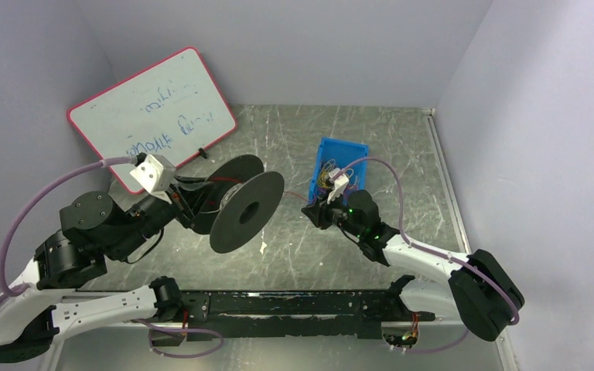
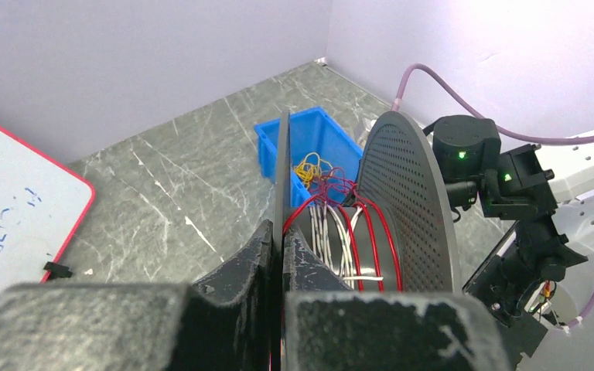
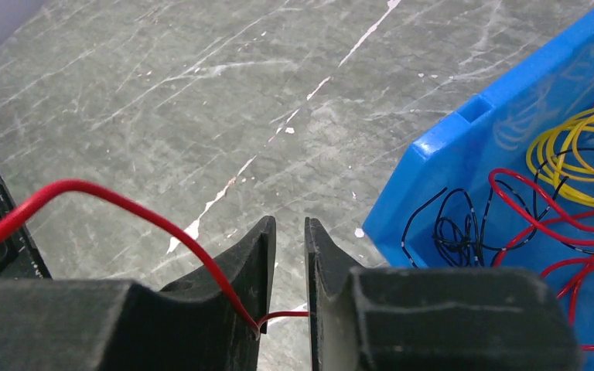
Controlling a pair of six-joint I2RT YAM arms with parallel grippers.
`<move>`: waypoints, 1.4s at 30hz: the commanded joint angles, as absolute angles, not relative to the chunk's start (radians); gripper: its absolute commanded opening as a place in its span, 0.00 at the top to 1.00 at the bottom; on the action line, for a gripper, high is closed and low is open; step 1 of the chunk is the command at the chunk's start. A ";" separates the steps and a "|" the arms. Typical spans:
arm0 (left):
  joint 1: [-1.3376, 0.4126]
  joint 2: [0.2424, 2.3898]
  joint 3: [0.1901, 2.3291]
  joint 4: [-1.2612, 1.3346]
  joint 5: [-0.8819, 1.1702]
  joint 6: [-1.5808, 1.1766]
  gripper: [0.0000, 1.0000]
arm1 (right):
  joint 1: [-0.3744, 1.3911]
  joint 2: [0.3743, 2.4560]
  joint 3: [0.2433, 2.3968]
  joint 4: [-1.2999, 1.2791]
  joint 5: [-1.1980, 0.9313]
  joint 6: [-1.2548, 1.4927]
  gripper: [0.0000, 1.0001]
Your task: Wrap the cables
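Note:
A black spool point(image 1: 246, 210) hangs tilted above the table, and my left gripper point(image 1: 193, 202) is shut on the rim of its near flange. The left wrist view shows my left gripper point(image 2: 282, 232) pinching that thin flange, with red cable point(image 2: 371, 239) and white wire wound around the core. The thin red cable point(image 1: 290, 195) runs from the spool to my right gripper point(image 1: 311, 210). In the right wrist view my right gripper point(image 3: 290, 224) stands slightly open. The red cable point(image 3: 124, 199) arcs over the left finger and crosses the gap low between the jaws, unpinched.
A blue bin point(image 1: 353, 148) just behind my right gripper holds a tangle of yellow, black and red wires point(image 3: 580, 139). A red-framed whiteboard point(image 1: 155, 116) leans at the back left. Walls close in the table on three sides.

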State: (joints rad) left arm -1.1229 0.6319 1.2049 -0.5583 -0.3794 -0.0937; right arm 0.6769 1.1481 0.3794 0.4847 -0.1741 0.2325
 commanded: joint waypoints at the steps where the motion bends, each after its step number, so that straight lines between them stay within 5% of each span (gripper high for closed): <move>1: -1.128 0.637 1.235 -0.443 -0.416 -0.100 0.93 | 0.670 1.117 0.366 0.487 -0.175 0.257 0.77; 6: -1.127 0.637 1.242 -0.419 -0.442 -0.099 0.93 | 0.673 1.104 0.344 0.506 -0.203 0.275 1.00; 14: -1.128 0.633 1.232 -0.326 -0.552 -0.121 0.93 | 0.736 1.133 0.267 0.619 -0.202 0.349 1.00; 24: -1.127 0.688 1.211 -0.207 -0.756 -0.148 0.93 | 1.038 1.336 0.277 0.748 -0.015 0.429 1.00; 42: -1.127 0.871 1.076 -0.213 -1.010 -0.128 0.93 | 1.312 1.333 0.560 0.509 0.202 0.355 1.00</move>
State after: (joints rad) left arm -1.1248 0.8413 1.0878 -0.2955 -0.8879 -0.1127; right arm 1.2766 1.3720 0.4770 0.5949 0.1314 0.3939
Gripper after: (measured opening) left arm 0.085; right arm 0.008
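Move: The left fingers already hold one flange of the cable spool, whose middle lies about 8 cm to their right, 2 cm ahead and roughly level. From the left hand, the red cable at the right hand lies some 10 cm ahead, 20 cm right and 30 cm lower. That cable lies right between the part-open right fingers; from the right hand, the spool is about 8 cm back, 13 cm left and 29 cm up, and the blue box 12 cm ahead, 9 cm right and 9 cm below. The right fingers first close on the red cable, then carry it back and to the left, about 13 cm each way, from the spool's far right round to its near side, dipping some 5 cm midway before rising again as the hand turns counter-clockwise. Meanwhile the left hand keeps its grip on the flange and takes the spool about 8 cm forward, rising a little and then sinking to end below its start, while turning it some 30 degrees counter-clockwise. ##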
